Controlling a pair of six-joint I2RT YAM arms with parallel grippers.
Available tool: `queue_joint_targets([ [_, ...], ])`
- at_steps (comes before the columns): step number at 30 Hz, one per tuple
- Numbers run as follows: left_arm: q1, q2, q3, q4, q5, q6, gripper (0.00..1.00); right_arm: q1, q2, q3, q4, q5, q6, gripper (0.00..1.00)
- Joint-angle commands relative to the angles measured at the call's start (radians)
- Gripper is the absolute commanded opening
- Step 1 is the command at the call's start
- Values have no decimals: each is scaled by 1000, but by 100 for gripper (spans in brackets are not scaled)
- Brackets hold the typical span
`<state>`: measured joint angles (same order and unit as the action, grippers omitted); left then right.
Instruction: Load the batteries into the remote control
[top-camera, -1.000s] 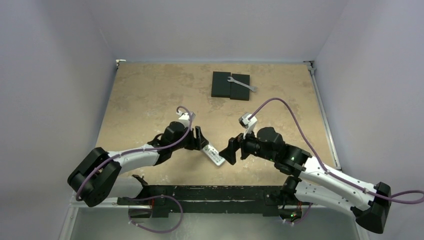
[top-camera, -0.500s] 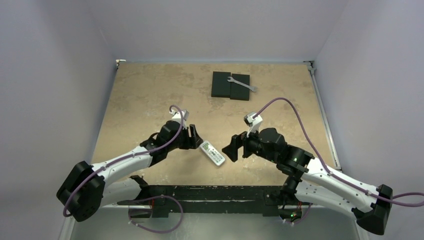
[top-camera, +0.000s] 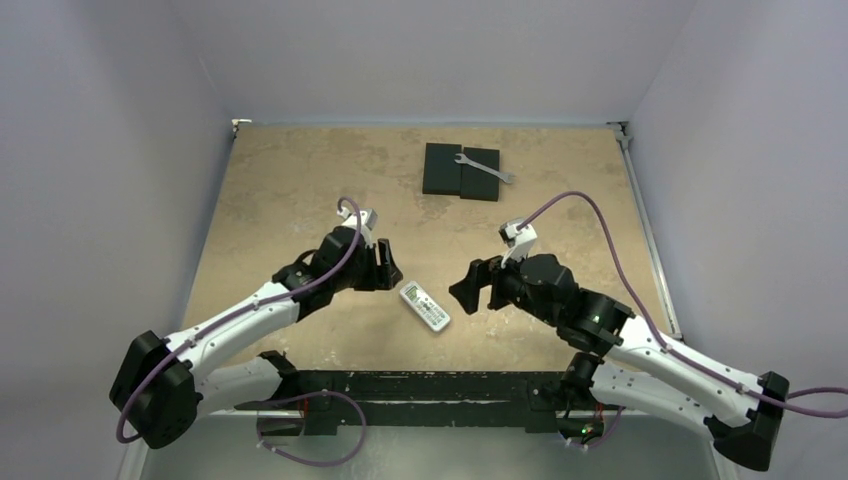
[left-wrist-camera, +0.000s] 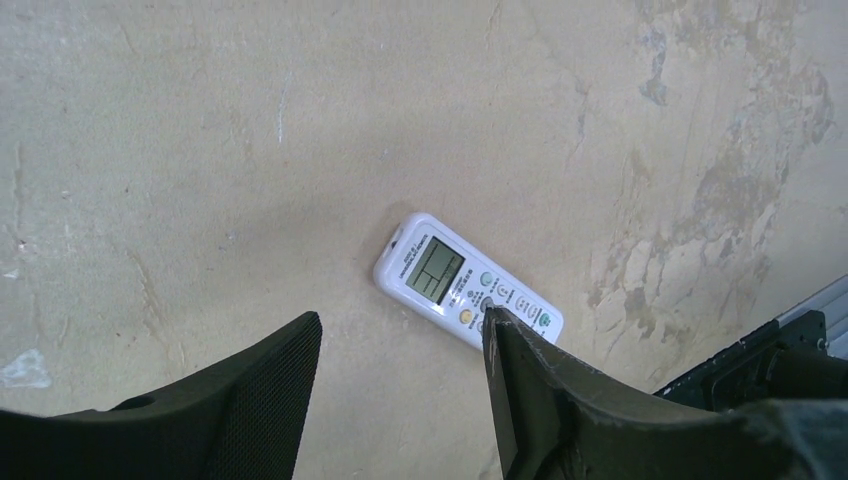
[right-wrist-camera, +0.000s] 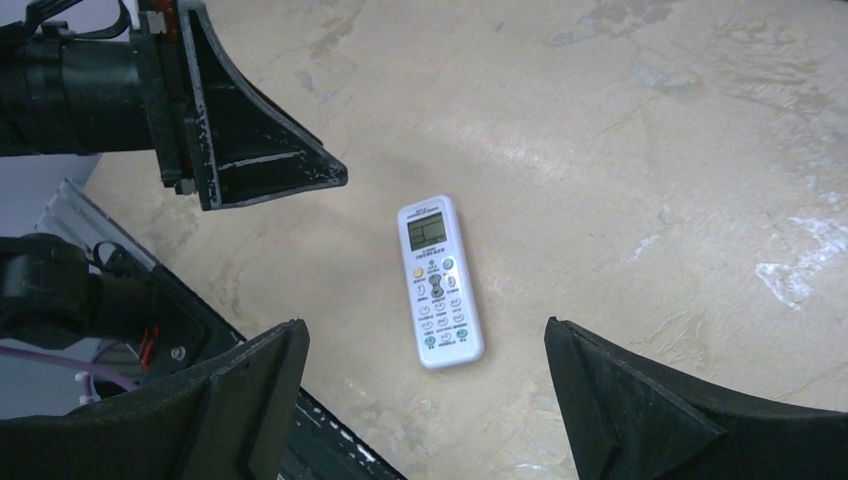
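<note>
The white remote control (top-camera: 424, 306) lies flat on the table, buttons and green screen up, between the two arms. It also shows in the left wrist view (left-wrist-camera: 465, 283) and the right wrist view (right-wrist-camera: 439, 280). My left gripper (top-camera: 385, 268) hovers just left of it, open and holding nothing (left-wrist-camera: 400, 325); one of its fingers (right-wrist-camera: 250, 170) shows in the right wrist view. My right gripper (top-camera: 468, 285) stands wide open to the remote's right, above it (right-wrist-camera: 425, 328), touching nothing. The batteries are out of view.
Two black flat blocks (top-camera: 461, 171) sit at the back of the table with a silver wrench (top-camera: 485, 168) lying across them. A black rail (top-camera: 420, 385) runs along the near edge by the arm bases. Walls close in on three sides.
Both grippers have drawn back from the remote, the left one to the left, the right one to the right and back. The remote now lies alone on the table.
</note>
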<state>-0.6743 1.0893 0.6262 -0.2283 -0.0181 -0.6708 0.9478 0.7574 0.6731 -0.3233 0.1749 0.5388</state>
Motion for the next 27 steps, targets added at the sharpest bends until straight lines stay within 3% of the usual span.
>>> queue_joint_targets([
  [1,5,-25,105,-117,-54,44,59,-3,-43,83,-35,111,25,99],
  [8,5,-105,197,-206,-68,98,60,-3,-77,152,-43,161,-41,99],
  [15,50,-114,375,-319,-34,215,61,-40,46,318,-83,135,-139,99],
  [19,142,-102,418,-338,-19,269,61,-152,73,320,-45,31,-171,99],
  [27,303,-110,362,-289,66,249,61,-502,28,277,-23,-279,-195,99],
])
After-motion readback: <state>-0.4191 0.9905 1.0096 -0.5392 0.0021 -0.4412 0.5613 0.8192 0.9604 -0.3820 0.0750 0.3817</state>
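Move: The remote control lies face up with nothing touching it, about 7 cm to the right of the left hand, 2 cm back and some 10 cm below. From the right hand it is roughly 9 cm to the left, 3 cm ahead and 19 cm down. The pair of dark blocks is the only neighbour, around 32 cm farther out than the remote and 8 cm to its right. Upward first, then outward and forward, both empty hands draw away from the remote to opposite sides. The left climbs some 13 cm before swinging left and ahead, its partly open fingers tipping up about 15 degrees. The right, wide open, rises about 10 cm, then goes forward and right, tilting up and turning clockwise. ##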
